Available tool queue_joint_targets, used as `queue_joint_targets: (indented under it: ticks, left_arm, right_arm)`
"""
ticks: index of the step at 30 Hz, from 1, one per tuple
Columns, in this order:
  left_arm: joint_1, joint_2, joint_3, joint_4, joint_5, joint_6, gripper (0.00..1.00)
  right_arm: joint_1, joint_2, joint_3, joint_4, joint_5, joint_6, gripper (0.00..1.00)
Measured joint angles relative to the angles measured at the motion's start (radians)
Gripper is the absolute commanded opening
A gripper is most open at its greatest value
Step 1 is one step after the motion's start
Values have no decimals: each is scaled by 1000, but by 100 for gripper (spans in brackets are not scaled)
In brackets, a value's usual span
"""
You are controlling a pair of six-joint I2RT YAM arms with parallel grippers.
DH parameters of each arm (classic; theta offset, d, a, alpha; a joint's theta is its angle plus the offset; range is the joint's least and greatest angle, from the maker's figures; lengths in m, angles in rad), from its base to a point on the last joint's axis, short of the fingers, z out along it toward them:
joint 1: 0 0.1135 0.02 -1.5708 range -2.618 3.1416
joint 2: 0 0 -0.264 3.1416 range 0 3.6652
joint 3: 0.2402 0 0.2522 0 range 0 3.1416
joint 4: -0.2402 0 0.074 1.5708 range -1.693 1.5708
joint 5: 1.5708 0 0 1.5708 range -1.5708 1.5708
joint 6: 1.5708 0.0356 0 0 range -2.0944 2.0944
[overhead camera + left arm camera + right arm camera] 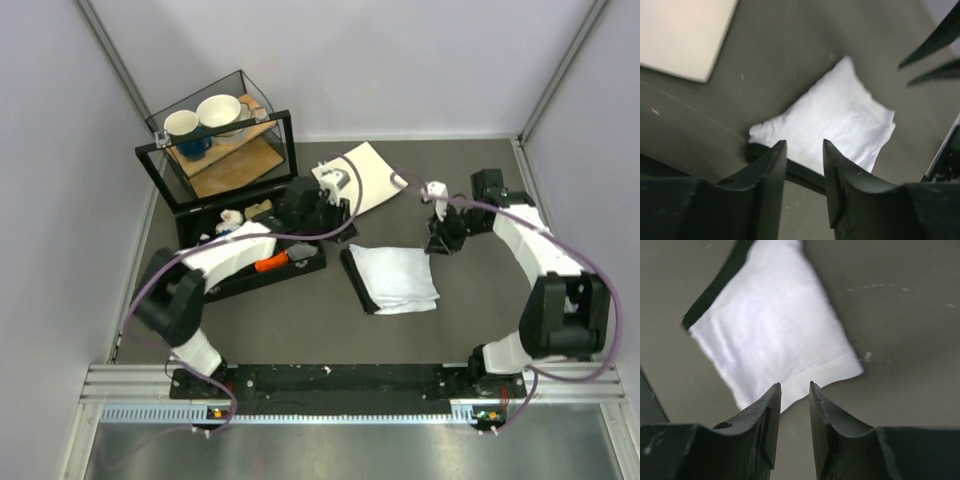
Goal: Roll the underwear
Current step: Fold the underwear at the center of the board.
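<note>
The underwear (398, 276) lies folded flat on the dark table as a white square with a black waistband along its left edge. From the left wrist it shows as white cloth (840, 120) ahead of the fingers, with the band (802, 174) nearest. The right wrist view has the underwear (770, 335) below and ahead. My left gripper (337, 198) hovers up-left of it, over the plate's corner, and in its own view the left gripper (805, 145) stands open and empty. My right gripper (441, 237) is off the cloth's upper right corner; the right gripper (795, 385) is narrowly open, holding nothing.
A white square plate (372, 170) lies behind the underwear, and the plate (680, 35) shows again at top left. A black tray (300, 268) with small cloth bundles sits at left. A glass box (215, 140) holding cups stands at back left. Walls close in on three sides.
</note>
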Motion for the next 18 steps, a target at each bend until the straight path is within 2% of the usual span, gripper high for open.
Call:
queue_joint_targets:
  ticks: [1,2,5,6,7,8,11,18]
  left_arm:
    - [3,-61,-10,6,-10,9,46]
    - [7,-135,-30,27,-24,19,50]
    - [12,-325,-86,61,-67,51,61]
    - [12,-389,-109,79,-85,63,65]
    - [12,-441,-127,86,-98,71,68]
    - [13,-502,-148,95,-111,85,79]
    - [21,-616,-194,97,-121,118,99]
    - [64,-838,-297,-57,-133,220,99]
  right_arm:
    - [11,-56,-34,-28,-19,-68,40]
    - [28,-103,-71,-50,-32,-136,51]
    - [92,-227,-216,-95,-54,-334,68]
    - [113,-275,-279,-111,-62,-415,70]
    - [129,-313,-329,-130,-70,-480,71]
    - [139,-346,-371,-148,-76,-539,72]
    - [146,-407,-444,-159,-85,-666,72]
    - [200,-409,-513,-27,-12,-749,68]
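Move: The folded underwear lies with its middle about 6 cm back and 8 cm left of the right hand, some 9 cm below; its near right corner is roughly 11 cm straight back. The cream board lies around 16 cm ahead and 17 cm left of the right hand. From the left hand, the underwear's middle is about 7 cm back, 9 cm right and 10 cm below, and the black box's middle is some 22 cm to the left. The right hand, empty, sweeps back about 14 cm alongside the underwear's right side towards its near right corner, turning some 40 degrees counter-clockwise and opening its fingers well, then sinks a few centimetres to come low over that corner, with no touch to be seen. Meanwhile the empty left hand leaves the underwear, rising about 17 cm and swinging left and somewhat back towards the black box, its fingers tipping up and opening wide. ##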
